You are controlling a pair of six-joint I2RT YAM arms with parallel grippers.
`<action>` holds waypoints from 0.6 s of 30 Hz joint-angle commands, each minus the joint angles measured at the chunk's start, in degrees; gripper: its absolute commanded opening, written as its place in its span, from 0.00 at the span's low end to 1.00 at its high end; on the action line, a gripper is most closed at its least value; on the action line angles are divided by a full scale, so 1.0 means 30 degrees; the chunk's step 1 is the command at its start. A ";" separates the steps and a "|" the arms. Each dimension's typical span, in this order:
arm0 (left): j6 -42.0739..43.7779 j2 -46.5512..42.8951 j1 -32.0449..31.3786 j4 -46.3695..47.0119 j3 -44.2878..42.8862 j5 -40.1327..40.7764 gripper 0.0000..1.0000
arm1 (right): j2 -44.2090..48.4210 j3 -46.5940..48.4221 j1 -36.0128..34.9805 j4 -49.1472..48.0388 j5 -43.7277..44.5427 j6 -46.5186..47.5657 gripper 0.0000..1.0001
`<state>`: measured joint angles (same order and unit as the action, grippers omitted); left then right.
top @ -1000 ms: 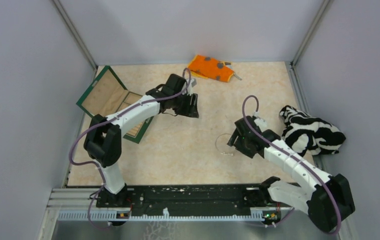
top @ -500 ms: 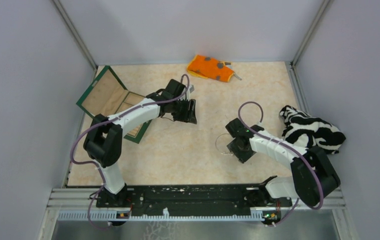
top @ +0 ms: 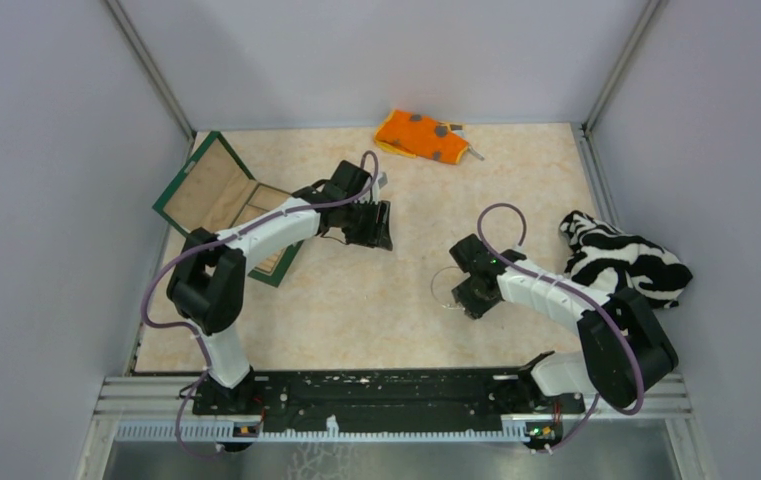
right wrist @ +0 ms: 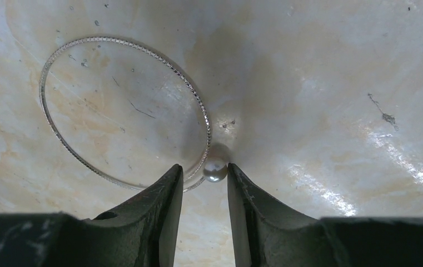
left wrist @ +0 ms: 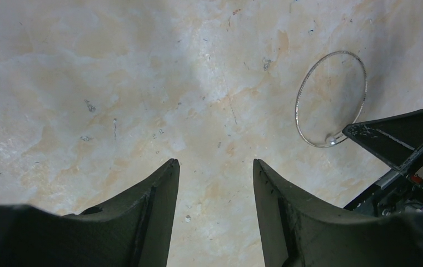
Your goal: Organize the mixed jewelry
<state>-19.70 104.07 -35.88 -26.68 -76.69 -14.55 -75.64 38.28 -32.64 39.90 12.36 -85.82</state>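
Observation:
A thin silvery bangle [top: 438, 286] with one pearl bead [right wrist: 215, 168] lies flat on the beige tabletop. My right gripper [right wrist: 204, 166] is down at the hoop's near edge, its jaws narrow. The bead sits between the tips against the right fingertip [right wrist: 234, 173], and the wire [right wrist: 125, 40] crosses by the left one, with a gap showing there. My left gripper [left wrist: 215, 161] hangs open over bare tabletop, to the left of the bangle [left wrist: 298, 105]. A tiny pale speck [left wrist: 188, 218] lies between its fingers. In the top view the left gripper [top: 374, 235] is mid-table and the right gripper [top: 464, 298] is beside the hoop.
An open green box [top: 218, 200] lies at the left under the left arm. An orange grey-spotted cloth [top: 421, 135] sits by the back wall. A black-and-white striped cloth [top: 624, 262] is heaped at the right edge. Grey walls close in three sides.
My right gripper has swung in to the bangle's edge and its jaws have narrowed round the pearl bead. The left gripper has drifted slightly nearer and stays open.

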 commanded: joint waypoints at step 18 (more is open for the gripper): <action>-0.0390 0.0181 0.0056 0.0656 -0.0845 -0.1882 0.59 | 0.1119 0.0720 -0.0222 -0.0458 0.1484 0.1385 0.00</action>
<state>-19.90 104.09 -35.88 -25.74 -77.01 -17.32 -75.05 38.28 -32.64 39.79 13.89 -84.66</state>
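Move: The pearl at one end of the bracelet already sits between my right fingertips, nearer one pad, with its middle roughly 1 cm below my hand point. The bracelet's ring stretches away from it, its middle about 4 cm ahead and 3 cm to the left; the second pearl lies some 2 cm to the left, level with the first. From my left hand, the pearl to be gripped is about 11 cm back, 15 cm to the right and 8 cm down. I shut my right fingers on the bracelet's end pearl, pinching it between the fingertips while the hand stays over the spot, fingers pointing nearly straight down. It dips barely at all as they close; once they stop on the pearl I keep the pinch and start up, about half a centimetre from the lowest point, without turning the wrist. ##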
